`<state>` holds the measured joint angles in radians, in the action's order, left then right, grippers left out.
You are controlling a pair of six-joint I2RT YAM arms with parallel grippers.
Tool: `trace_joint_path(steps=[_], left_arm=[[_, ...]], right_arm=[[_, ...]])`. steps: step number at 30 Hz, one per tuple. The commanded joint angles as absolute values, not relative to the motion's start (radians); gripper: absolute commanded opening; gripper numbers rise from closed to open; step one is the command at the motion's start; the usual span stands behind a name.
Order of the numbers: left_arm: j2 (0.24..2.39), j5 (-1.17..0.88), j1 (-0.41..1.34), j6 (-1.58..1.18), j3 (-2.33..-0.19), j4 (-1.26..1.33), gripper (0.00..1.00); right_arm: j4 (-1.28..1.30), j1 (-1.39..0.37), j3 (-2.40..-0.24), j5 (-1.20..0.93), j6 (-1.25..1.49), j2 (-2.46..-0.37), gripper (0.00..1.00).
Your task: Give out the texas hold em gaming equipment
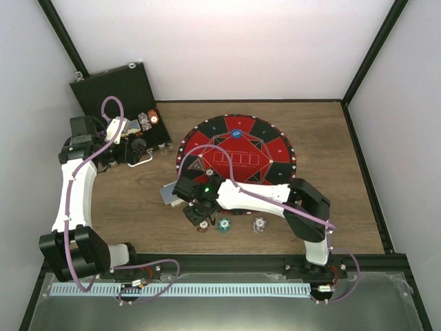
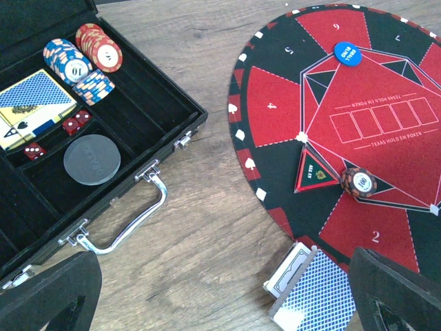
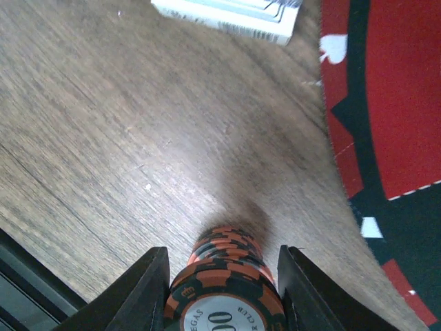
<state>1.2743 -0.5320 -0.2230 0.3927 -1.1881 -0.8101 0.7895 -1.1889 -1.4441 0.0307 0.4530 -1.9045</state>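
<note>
A stack of brown poker chips (image 3: 224,276) stands on the wood between my right gripper's (image 3: 224,293) fingers, which close on its top chip; it also shows in the top view (image 1: 203,226) under the right gripper (image 1: 196,215). A teal chip stack (image 1: 224,224) and a white chip stack (image 1: 260,224) stand to its right. A blue-backed card deck (image 2: 313,289) lies at the mat's edge. A blue marker disc (image 2: 351,54) and one brown chip (image 2: 358,183) lie on the mat (image 2: 275,110). My left gripper (image 2: 220,314) is open and empty above the wood, by the case (image 1: 114,89).
The open black case (image 2: 158,117) holds blue and red chip stacks (image 2: 83,55), a card deck (image 2: 34,103), red dice (image 2: 76,123) and a grey disc (image 2: 91,158). A triangular marker (image 2: 315,172) lies on the mat. The card deck's box edge (image 3: 227,14) lies just ahead of the right gripper.
</note>
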Motion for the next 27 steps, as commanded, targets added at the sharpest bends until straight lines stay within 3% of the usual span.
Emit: trace_joint_path(steps=[1,9,18,27], left_arm=[[1.273,-0.545,-0.228,0.388,-1.213,-0.821,1.00],[1.279,-0.554,-0.228,0.382,-1.224,-0.829,1.00],[1.281,-0.558,-0.228,0.384,-1.228,-0.837,1.00],[1.284,-0.553,-0.228,0.390,-1.229,-0.836,1.00]], right_arm=[[0.831,-1.139,-1.502,0.062,0.425,-1.853,0.17],[0.839,-0.888,-1.643,0.111,0.294,-1.895,0.15],[0.818,-0.611,-1.904,0.141,0.206,-2.138,0.15],[0.819,-0.474,-2.062,0.102,0.209,-2.369,0.15]])
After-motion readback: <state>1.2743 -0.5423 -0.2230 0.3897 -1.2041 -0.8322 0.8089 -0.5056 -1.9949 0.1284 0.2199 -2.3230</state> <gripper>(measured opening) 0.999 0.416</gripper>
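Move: The right hand, gripping a chip just above its stack, is taking it to the small blind button, some 39 cm ahead, 13 cm to its right and 5 cm lower. The rest of the chip stack lies just below it, about 1 cm back and left; the teal stack is some 9 cm right and 1 cm back; the placed chip is about 22 cm ahead and 4 cm right. From the left hand, the small blind button lies roughly 20 cm ahead, 34 cm right and 21 cm below. Sweeping fast forward, about 33 cm, and some 15 cm to the right, the right hand carries the pinched chip across the mat towards the small blind button. It arcs up about 7 cm on the way, then sinks to slightly below its starting height just short of the button. The wrist swings roughly 30 degrees clockwise; the fingers keep their hold. ##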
